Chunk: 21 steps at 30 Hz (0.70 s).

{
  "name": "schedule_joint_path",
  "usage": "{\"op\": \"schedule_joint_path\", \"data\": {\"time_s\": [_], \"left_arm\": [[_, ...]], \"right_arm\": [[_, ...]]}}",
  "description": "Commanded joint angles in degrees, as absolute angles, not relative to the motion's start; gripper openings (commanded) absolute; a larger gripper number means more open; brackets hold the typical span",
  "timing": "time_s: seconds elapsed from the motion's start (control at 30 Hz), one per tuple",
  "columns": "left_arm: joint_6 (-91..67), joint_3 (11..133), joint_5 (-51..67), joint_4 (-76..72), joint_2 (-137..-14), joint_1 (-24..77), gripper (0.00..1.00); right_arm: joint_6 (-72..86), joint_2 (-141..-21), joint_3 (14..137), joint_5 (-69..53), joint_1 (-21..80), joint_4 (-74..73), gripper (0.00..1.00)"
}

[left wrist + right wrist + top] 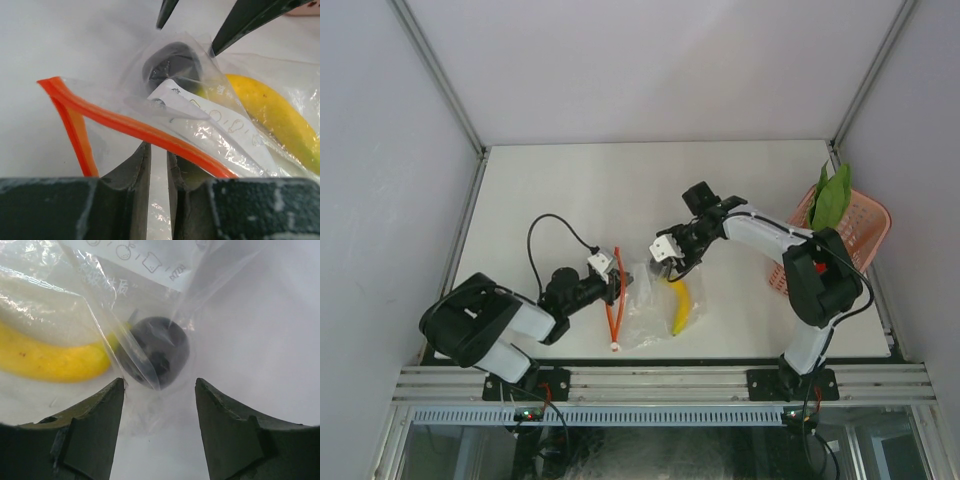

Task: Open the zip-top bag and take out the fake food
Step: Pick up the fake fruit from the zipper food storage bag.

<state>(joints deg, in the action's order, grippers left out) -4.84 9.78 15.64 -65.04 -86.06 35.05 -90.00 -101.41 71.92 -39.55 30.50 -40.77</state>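
The zip-top bag point(645, 300) lies on the table near the front, its orange zipper strip point(616, 300) on the left. My left gripper point(624, 285) is slightly open at the bag's clear film point(159, 150), just below the zipper strip point(150, 132). The bag's mouth gapes. Inside the bag lie a yellow banana point(680, 308) and a dark ball point(170, 65) beside the white label point(215, 122). My right gripper point(670, 264) is open point(160, 385), with the dark ball point(157, 352) just beyond its fingertips, under the plastic. The banana point(45, 357) lies to its front right.
A pink lattice basket point(860, 225) stands at the table's right edge with a green leafy vegetable point(831, 195) sticking out of it. White walls with metal frame rails close in the table on three sides.
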Motion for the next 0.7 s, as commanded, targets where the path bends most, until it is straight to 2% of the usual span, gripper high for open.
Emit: {"op": "schedule_joint_path", "data": {"time_s": [0.0,0.13,0.2,0.37,0.67], "left_arm": [[-1.99,10.25,19.15,-68.49,-88.22,34.81,0.24],[-1.35,10.62,20.37,-71.02,-90.59,34.8,0.27],[-0.6,10.72,21.13,-72.93,-91.8,34.87,0.3],[1.01,10.61,20.87,-77.52,-94.08,35.41,0.43],[1.46,11.8,17.12,-77.85,-96.05,38.78,0.65]], "right_arm": [[-88.69,-104.08,71.54,-37.64,31.68,-37.59,0.57],[-88.97,-105.39,71.54,-37.79,31.83,-38.13,0.5],[-89.23,-105.82,71.88,-37.97,32.34,-38.71,0.41],[-88.68,-107.4,74.2,-38.72,33.54,-41.61,0.02],[-87.54,-107.51,75.04,-40.74,34.56,-42.93,0.0]]}}
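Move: The dark fake fruit, still in the clear bag, lies about 2 cm left of my right hand, level with it fore and aft and some 4 cm below. From the right hand, the banana's middle is about 9 cm back and 3 cm right. From my left hand, the fruit is roughly 4 cm forward and 7 cm right, 3 cm lower; the orange zip crosses at its fingertips, its middle about 3 cm back and 1 cm left. I lower my open right hand about 4 cm beside the dark fruit and shut the fingers fully, pinching the bag film there, then ease back some 2 cm. My left hand sinks a little, then shifts about 2 cm right and slightly back, spreading its fingers from nearly shut to over half open in the bag's mouth, under the upper orange strip. ##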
